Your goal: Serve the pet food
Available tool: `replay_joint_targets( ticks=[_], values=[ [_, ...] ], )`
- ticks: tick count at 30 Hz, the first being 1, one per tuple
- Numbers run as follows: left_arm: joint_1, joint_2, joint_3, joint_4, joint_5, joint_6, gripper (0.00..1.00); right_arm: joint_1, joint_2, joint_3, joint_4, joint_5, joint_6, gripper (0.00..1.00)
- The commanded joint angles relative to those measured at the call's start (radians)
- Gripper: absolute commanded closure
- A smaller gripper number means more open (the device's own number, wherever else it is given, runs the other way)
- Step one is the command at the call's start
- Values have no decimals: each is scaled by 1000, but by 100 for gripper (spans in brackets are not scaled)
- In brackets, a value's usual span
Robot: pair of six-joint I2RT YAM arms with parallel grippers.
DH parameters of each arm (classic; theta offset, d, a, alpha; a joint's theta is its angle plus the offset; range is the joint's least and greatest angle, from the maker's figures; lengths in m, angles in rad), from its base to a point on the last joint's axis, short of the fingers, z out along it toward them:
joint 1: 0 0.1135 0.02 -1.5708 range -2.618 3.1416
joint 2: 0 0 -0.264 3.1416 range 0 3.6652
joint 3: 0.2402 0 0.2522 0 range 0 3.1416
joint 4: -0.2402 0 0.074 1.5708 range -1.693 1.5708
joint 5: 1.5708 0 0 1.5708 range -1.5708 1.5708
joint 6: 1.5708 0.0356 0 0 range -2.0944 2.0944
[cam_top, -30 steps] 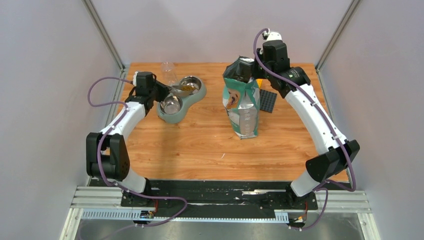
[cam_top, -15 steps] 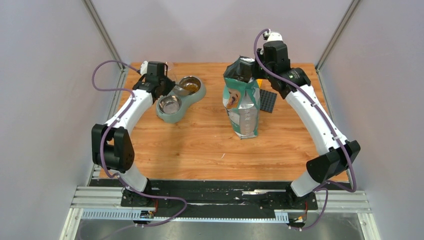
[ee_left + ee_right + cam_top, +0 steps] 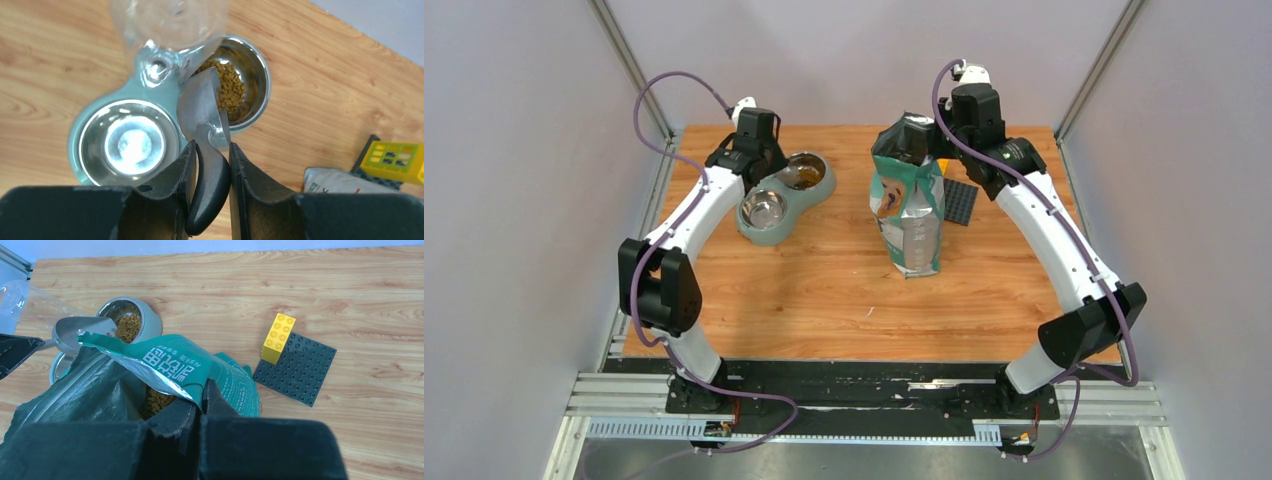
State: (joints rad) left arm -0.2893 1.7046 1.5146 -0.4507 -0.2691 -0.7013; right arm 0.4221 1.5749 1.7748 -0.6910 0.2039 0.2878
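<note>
Brown pet food lies in the far steel bowl of a grey-green double feeder; the near bowl is empty. My left gripper is shut on the black handle of a grey metal scoop, whose mouth is tipped sideways over the filled bowl. My right gripper is shut on the rim of the open green-and-white bag, holding it upright. More kibble shows inside the bag.
A clear plastic bottle stands on the feeder, close to the scoop. A dark studded baseplate with a yellow brick lies right of the bag. Grey walls close in on both sides.
The left arm has moved up a little and turned its wrist, with the scoop turned over the filled bowl. The right arm and bag have not moved.
</note>
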Motion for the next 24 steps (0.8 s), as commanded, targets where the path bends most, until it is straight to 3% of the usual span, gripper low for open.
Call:
replay_joint_targets(
  ticks=[1, 13, 18, 24],
  values=[
    [-29, 17, 103, 29, -57, 255, 100, -8, -71, -16, 91, 40, 18, 100],
    [-60, 6, 158, 16, -43, 462, 100, -9, -74, -19, 91, 46, -1, 100],
    [-68, -52, 224, 1, 74, 537, 100, -8, -74, -17, 97, 20, -26, 100],
    [-68, -150, 301, -9, 177, 497, 100, 1, -74, -6, 115, -31, -60, 100]
  ],
)
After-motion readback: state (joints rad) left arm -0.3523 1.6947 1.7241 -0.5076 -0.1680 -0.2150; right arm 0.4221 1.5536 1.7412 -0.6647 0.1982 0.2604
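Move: The full bowl, already with kibble in it, lies about 9 cm ahead of the left hand, 6 cm to its right and 18 cm below. The empty bowl is roughly 2 cm back and 3 cm left, equally low; the clear bottle stands some 8 cm ahead and 3 cm left, its middle about 10 cm lower. The food bag is around 30 cm right and 10 cm back, its middle 5 cm lower. From the right hand, the full bowl lies about 12 cm ahead, 27 cm left and 30 cm below. Keeping its pinch on the scoop handle, the left hand rolls the scoop some 20 degrees, left side up, while rising only slightly and almost staying put above the full bowl. Then it lifts faster, about 8 cm up in all and 3 cm to the right, swinging roughly 20 degrees clockwise and tilting the tip up a little. ##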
